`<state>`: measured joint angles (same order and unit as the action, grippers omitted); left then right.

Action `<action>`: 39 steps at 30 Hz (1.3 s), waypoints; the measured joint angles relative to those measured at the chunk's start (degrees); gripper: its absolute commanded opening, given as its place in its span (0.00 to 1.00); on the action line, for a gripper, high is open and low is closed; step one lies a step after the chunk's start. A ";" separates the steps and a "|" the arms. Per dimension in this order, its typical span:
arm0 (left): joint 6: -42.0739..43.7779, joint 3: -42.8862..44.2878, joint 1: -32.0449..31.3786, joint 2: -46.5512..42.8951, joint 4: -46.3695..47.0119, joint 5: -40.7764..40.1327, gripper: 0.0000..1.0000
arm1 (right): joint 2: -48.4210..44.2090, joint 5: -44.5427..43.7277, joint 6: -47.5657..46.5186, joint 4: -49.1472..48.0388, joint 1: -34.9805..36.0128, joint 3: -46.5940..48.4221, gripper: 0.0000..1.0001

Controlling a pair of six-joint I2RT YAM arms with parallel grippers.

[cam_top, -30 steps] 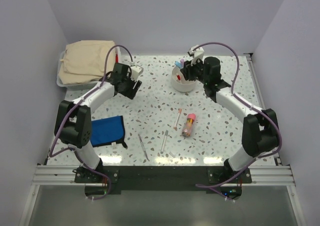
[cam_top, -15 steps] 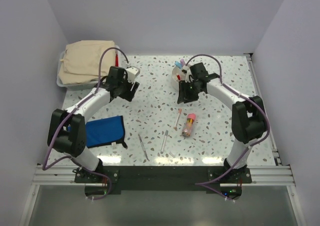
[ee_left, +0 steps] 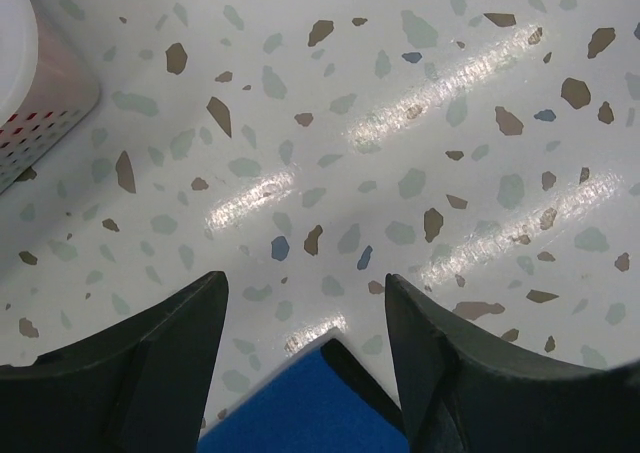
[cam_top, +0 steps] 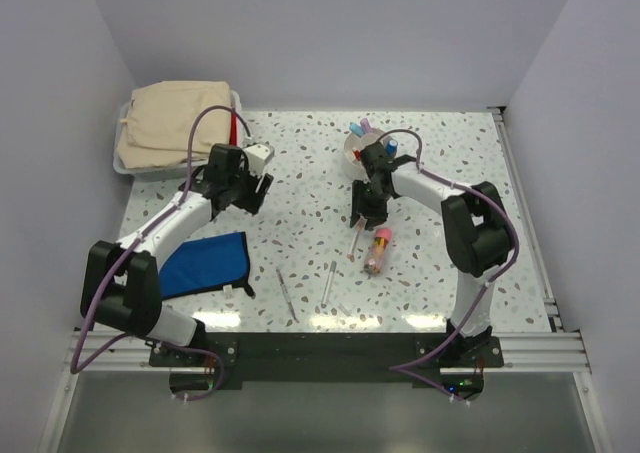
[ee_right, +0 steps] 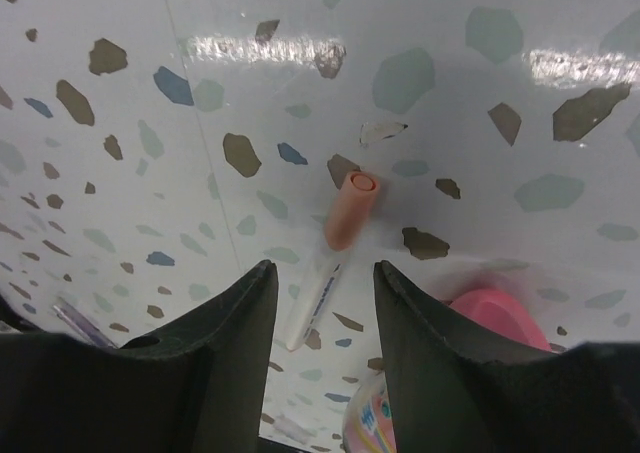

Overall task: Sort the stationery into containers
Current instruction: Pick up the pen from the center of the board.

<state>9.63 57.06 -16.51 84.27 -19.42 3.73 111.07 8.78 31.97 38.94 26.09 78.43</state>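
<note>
My right gripper (cam_top: 363, 216) (ee_right: 322, 269) hangs open just above a white marker with a pink cap (cam_top: 357, 237) (ee_right: 334, 241) that lies on the table. A pink-red tube (cam_top: 377, 252) (ee_right: 497, 314) lies beside it on the right. The round white cup (cam_top: 351, 159) behind the right arm holds blue-capped sticks (cam_top: 356, 129). Two slim silver pens (cam_top: 286, 293) (cam_top: 328, 282) lie near the front. My left gripper (cam_top: 249, 194) (ee_left: 305, 279) is open and empty over bare table, with a corner of the blue pouch (ee_left: 312, 405) below it. The white bin (cam_top: 124, 159) (ee_left: 42, 101) sits at the far left.
A folded beige cloth (cam_top: 176, 119) covers most of the bin, and a red item (cam_top: 235, 129) stands at its right edge. The blue pouch (cam_top: 204, 263) lies flat at the front left. Grey walls close in the table on three sides.
My right arm swung from the cup toward the near side and now sits over the pink-capped marker, its jaws a bit wider. My left arm drew back from the bin toward the pouch.
</note>
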 measured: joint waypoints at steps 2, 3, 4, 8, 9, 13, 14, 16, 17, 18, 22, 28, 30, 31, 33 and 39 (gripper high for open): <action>0.00 -0.44 0.02 -0.72 0.04 -0.02 0.69 | 0.17 -1.46 0.92 1.07 1.09 0.00 0.47; -0.02 -0.63 0.07 -0.96 0.07 0.00 0.69 | 0.17 -2.36 1.49 1.64 1.62 0.11 0.47; -0.02 -0.72 0.17 -1.05 0.04 0.07 0.69 | 0.17 -3.10 1.90 2.21 2.05 0.31 0.47; -0.07 -0.72 0.79 -1.07 0.07 0.09 0.69 | 0.28 -5.07 3.19 3.19 3.06 0.66 0.43; -0.04 -0.72 0.90 -1.07 0.07 0.09 0.69 | 0.35 -5.33 3.39 3.37 3.13 0.72 0.42; -0.17 -0.72 1.01 -1.11 0.07 0.11 0.69 | 1.97 -6.51 4.26 3.65 3.19 1.49 0.38; -0.24 -0.72 1.01 -1.14 0.07 0.13 0.69 | 2.62 -6.73 4.48 3.63 3.28 1.66 0.38; -0.55 -0.72 1.01 -1.14 0.07 0.17 0.69 | 3.34 -7.13 4.76 3.98 3.32 2.25 0.38; -0.68 -0.72 1.01 -1.14 0.07 0.20 0.69 | 3.52 -7.65 4.98 4.00 3.43 2.40 0.36; -0.83 -0.72 1.03 -1.14 0.07 0.26 0.69 | 3.78 -7.89 5.16 4.33 3.54 2.80 0.33; -1.55 -0.72 1.44 -1.14 0.09 0.70 0.69 | 4.81 -9.92 5.16 6.16 4.15 4.17 0.01; -1.70 -0.72 2.54 -1.14 0.09 0.81 0.69 | 5.29 -11.91 5.05 7.45 5.09 5.27 0.00; -1.70 -0.72 2.62 -1.14 0.09 0.83 0.69 | 5.22 -12.41 4.59 7.76 5.35 5.53 0.00; -1.70 -0.72 2.64 -1.14 0.09 0.85 0.69 | 5.07 -12.52 4.22 7.87 5.40 5.53 0.00; -1.68 -0.72 2.69 -1.14 0.09 1.11 0.69 | 4.42 -12.50 2.86 9.25 5.40 5.81 0.00; -1.62 0.15 3.85 -0.48 0.04 2.75 0.69 | -6.91 -11.56 -4.44 8.70 4.13 7.50 0.00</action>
<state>8.01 57.21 -12.67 83.79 -19.38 6.48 104.16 -2.79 27.53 47.64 30.22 85.93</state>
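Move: The pen lies under my right hand, nearly on the table: its middle is about 4 cm back, 1 cm left and 2 cm below, with its orange end reaching forward between my open fingers. The pink-capped tube is some 9 cm back and 3 cm right, the white bowl about 14 cm ahead and 2 cm right. From my left hand the pen is roughly 10 cm back, 21 cm right and 10 cm down. I settle my right hand about 1 cm back and 2 cm down over the pen, rolling some 10 degrees so the fingers stop leaning left, and pinch it just behind its orange end. Then, keeping it shut, I lift faster and faster, about 9 cm up and at the end 2 cm forward, the fingertips swinging slightly forward. ##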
